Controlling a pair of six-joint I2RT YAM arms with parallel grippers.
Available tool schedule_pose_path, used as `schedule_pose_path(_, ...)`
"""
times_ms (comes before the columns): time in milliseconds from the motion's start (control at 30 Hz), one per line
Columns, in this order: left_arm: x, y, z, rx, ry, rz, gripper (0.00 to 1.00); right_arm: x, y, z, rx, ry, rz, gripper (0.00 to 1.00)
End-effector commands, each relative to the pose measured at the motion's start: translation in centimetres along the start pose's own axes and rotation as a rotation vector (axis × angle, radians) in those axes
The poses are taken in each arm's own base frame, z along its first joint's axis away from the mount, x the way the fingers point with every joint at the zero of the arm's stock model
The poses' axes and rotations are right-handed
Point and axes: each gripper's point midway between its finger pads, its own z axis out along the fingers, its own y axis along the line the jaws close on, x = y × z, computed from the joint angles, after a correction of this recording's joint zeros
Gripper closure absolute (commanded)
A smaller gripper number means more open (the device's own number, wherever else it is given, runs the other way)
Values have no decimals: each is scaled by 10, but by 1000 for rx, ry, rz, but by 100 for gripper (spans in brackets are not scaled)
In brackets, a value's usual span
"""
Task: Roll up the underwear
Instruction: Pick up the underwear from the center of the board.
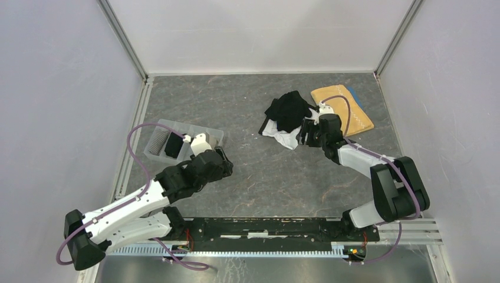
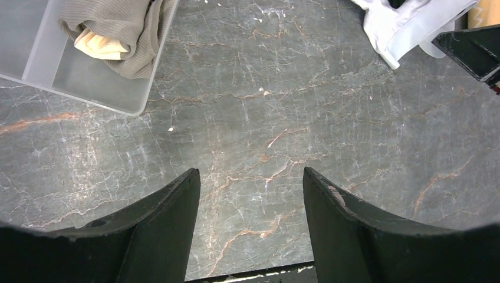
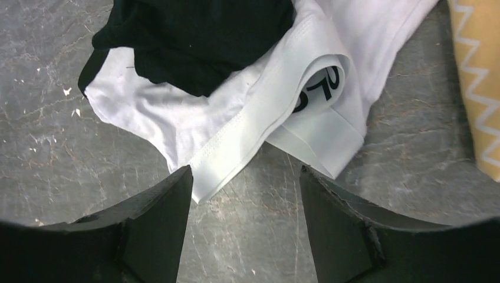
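A pile of underwear lies at the back right of the table, a black piece (image 1: 289, 109) on top of a white piece (image 1: 282, 137). My right gripper (image 1: 306, 134) is open at the pile's near right edge. In the right wrist view the white underwear (image 3: 253, 112) lies just ahead of the open jaws (image 3: 244, 175), with the black piece (image 3: 194, 35) behind it. My left gripper (image 1: 223, 163) is open and empty over bare table, beside the tray (image 1: 206, 131). In the left wrist view (image 2: 250, 177) a rolled grey and beige garment (image 2: 124, 29) lies in the tray.
The clear divided tray (image 2: 88, 88) at the left holds a striped roll (image 1: 157, 142) and a black roll (image 1: 174, 145). The mustard-yellow towel (image 1: 345, 109) lies just right of the pile and also shows in the right wrist view (image 3: 480, 88). White walls enclose the table.
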Motion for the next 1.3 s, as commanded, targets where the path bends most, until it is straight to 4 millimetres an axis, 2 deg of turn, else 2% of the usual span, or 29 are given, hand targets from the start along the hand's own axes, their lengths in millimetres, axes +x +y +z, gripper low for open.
schedule_pose_path(0,-5,-5,1,26,-23,11,30,-21,19,17,-91,-48,84,30)
schedule_pose_path(233,-3,-4,2,23,-20,12,30,-10,19,37,-101,-8,110,39)
schedule_pose_path(500,10,-5,13,34,11,25,30,-16,20,51,-116,-32,76,55)
schedule_pose_path(600,16,-7,21,42,20,46,29,-21,18,49,-111,-61,47,72)
schedule_pose_path(700,17,-9,34,32,21,63,29,-27,12,38,-79,-99,24,97)
schedule_pose_path(733,16,-8,39,23,20,63,29,-29,11,33,-73,-110,17,100)
schedule_pose_path(1000,-4,5,93,-49,40,64,30,-50,22,-22,-101,-144,-9,100)
schedule_pose_path(1133,-15,8,121,-111,56,78,31,-71,26,-55,-102,-201,-39,100)
schedule_pose_path(1267,-13,30,147,-232,83,57,33,-95,30,-89,-97,-250,-72,100)
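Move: The white underwear lies under my right hand's reach, its middle about 8 cm ahead, 4 cm left and 4 cm below. The black underwear is heaped on it, some 12 cm ahead and 6 cm left of that hand; the yellow towel lies about 15 cm ahead and 16 cm to its right. From my left hand the white underwear is roughly 24 cm ahead, 27 cm right and 12 cm below, and the clear box about 16 cm ahead, 18 cm left. I dip my open right hand about 4 cm, easing forward and left onto the near edge of the white underwear, and shut the fingers so they pinch its waistband. Then I lift some 13 cm, drawing back a little as the fingers tip upward. Late on, my left hand drops and reaches forward beside the box's right end, open. ##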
